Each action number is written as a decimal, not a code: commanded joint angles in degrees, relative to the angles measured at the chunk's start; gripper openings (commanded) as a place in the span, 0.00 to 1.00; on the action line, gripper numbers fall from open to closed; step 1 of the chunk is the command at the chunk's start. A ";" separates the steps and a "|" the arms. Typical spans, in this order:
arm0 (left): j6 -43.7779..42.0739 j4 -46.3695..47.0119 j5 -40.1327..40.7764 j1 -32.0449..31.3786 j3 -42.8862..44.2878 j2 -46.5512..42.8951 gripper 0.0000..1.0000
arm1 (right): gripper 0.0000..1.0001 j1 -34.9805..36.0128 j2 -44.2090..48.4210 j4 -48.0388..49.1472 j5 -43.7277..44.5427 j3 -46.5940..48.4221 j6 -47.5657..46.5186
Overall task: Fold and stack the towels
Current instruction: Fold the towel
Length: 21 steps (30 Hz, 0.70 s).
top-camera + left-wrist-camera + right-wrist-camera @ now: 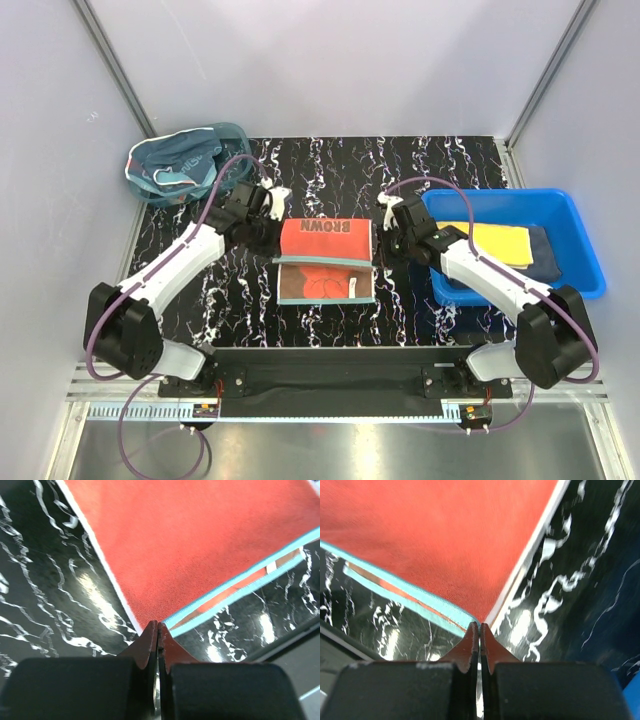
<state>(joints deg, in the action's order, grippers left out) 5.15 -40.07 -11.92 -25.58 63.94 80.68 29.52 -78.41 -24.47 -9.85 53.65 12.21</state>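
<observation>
An orange-red towel [325, 240] lies mid-table, its far half folded toward me so the plain back with the word BROWN shows. Below the flap's teal edge, the brown face print [325, 285] is uncovered. My left gripper [274, 250] is shut on the flap's left corner, where the white and teal edges meet at my gripper [158, 624]. My right gripper [380, 255] is shut on the flap's right corner, seen at my gripper [479, 625]. A folded yellow towel [490, 240] lies on a dark grey-blue towel [548, 250] in the blue bin.
The rigid blue bin [585, 235] stands at the right, just behind my right arm. A teal mesh-sided basket [185, 165] sits at the back left corner. The black marbled tabletop [330, 165] is walled in by white panels on three sides.
</observation>
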 commanded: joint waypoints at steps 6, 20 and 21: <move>3.02 0.09 -2.67 -1.13 -3.73 -0.27 0.00 | 0.00 1.60 1.59 -3.13 1.76 -3.81 5.63; 4.25 -7.56 3.38 -1.84 -0.49 2.63 0.39 | 0.40 1.68 3.26 -5.50 -1.75 -4.70 8.62; 4.95 -7.56 4.18 -1.84 0.30 2.90 0.40 | 0.40 1.68 3.27 -5.41 -2.54 -4.34 8.62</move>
<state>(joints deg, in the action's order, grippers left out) 8.56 -46.92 -11.88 -27.29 60.69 84.58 30.81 -77.69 -29.82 -10.61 46.92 19.62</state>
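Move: Each hand holds one corner of the towel's free edge. The left near corner of the layer underneath lies about 5 cm back from the left hand and 6 cm below it; the right near corner lies the same from the right hand. The fold is some 11 cm ahead of the left hand and 10 cm to its right. The blue bin's middle is roughly 29 cm to the right hand's right and 6 cm ahead; its yellow towel is about 27 cm right and 7 cm ahead. Still pinching the two corners, both hands bring the raised edge back and down together, about 5 cm each way, towards the near edge of the layer beneath. The fingers tip some 15 degrees nearer to straight down, and over the last part of the descent both grippers open to nearly half and let go of the corners. ##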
